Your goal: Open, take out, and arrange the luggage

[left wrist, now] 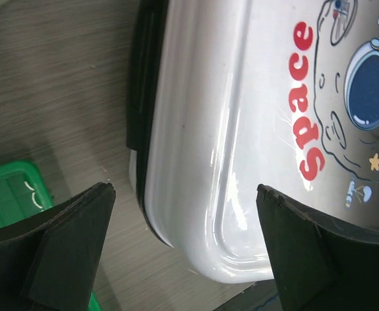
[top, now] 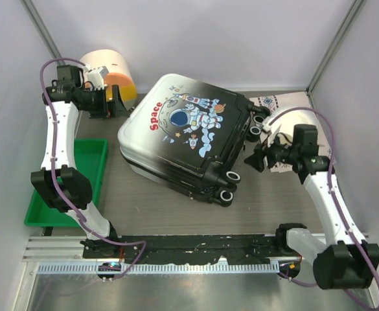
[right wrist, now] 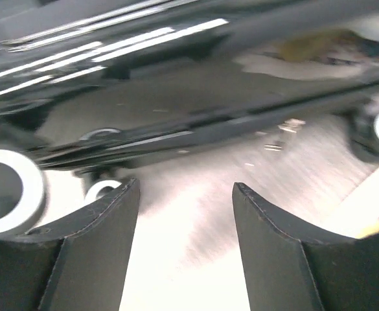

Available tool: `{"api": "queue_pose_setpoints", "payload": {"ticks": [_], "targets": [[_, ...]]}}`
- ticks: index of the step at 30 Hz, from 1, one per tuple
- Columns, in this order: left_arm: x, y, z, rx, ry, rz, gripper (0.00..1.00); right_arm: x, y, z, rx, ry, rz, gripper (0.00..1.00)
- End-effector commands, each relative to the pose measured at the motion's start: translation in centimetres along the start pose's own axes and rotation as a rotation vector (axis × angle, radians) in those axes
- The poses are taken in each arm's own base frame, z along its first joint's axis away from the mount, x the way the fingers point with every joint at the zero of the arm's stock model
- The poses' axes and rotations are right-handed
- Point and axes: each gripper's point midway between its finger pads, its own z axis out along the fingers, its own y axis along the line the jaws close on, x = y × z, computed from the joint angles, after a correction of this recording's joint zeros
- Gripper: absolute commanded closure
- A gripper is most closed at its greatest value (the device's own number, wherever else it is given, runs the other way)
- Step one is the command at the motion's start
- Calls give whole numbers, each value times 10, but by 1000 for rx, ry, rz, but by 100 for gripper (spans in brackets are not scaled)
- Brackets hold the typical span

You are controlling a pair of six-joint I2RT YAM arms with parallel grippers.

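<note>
The luggage (top: 183,139) lies flat in the middle of the table with its astronaut "Space" print up and its black wheels (top: 228,188) toward the right front. Both shells lie one on the other. My left gripper (top: 116,107) hovers at its white back-left corner. In the left wrist view that gripper (left wrist: 186,189) is open, the white corner of the luggage (left wrist: 241,162) showing between the fingers, untouched. My right gripper (top: 252,159) hovers by the wheel end. In the right wrist view it (right wrist: 186,186) is open over bare table, facing the luggage's black side (right wrist: 176,97).
A green tray (top: 79,188) lies at the left beside the left arm. A cream-and-orange cylinder (top: 111,70) stands at the back left behind the left gripper. A patterned white item (top: 270,103) lies at the back right. White walls close in three sides.
</note>
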Motion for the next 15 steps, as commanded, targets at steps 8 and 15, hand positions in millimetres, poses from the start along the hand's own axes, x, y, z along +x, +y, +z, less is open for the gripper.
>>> {"api": "queue_pose_setpoints", "payload": {"ticks": [8, 15], "targets": [[-8, -43, -13, 192, -75, 73, 5, 13, -103, 2, 72, -12, -70, 34], [3, -48, -14, 198, -76, 74, 5, 20, -128, 35, 73, -53, -88, 34]]}}
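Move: The zip pull on the suitcase's wheel end lies about 11 cm ahead of my right hand, hardly 1 cm left and 10 cm lower. The near lower wheel is level with this hand and 7 cm left, the far one 18 cm ahead and 3 cm right, the yellow mug 8 cm ahead and 11 cm right. My left hand hovers above the suitcase's near-left corner, level with it and 3 cm to its left; from there the pull is 38 cm right and 5 cm back. I sweep my empty right hand forward and to the right along the wheel end, away from the near wheels, then forward and down, about 12 cm in all, bringing the still part-open fingers in front of the zip pull without touching it. Meanwhile my wide-open left hand eases some 3 cm right and slightly back over the suitcase corner, its left side dipping as it twists a little clockwise. ##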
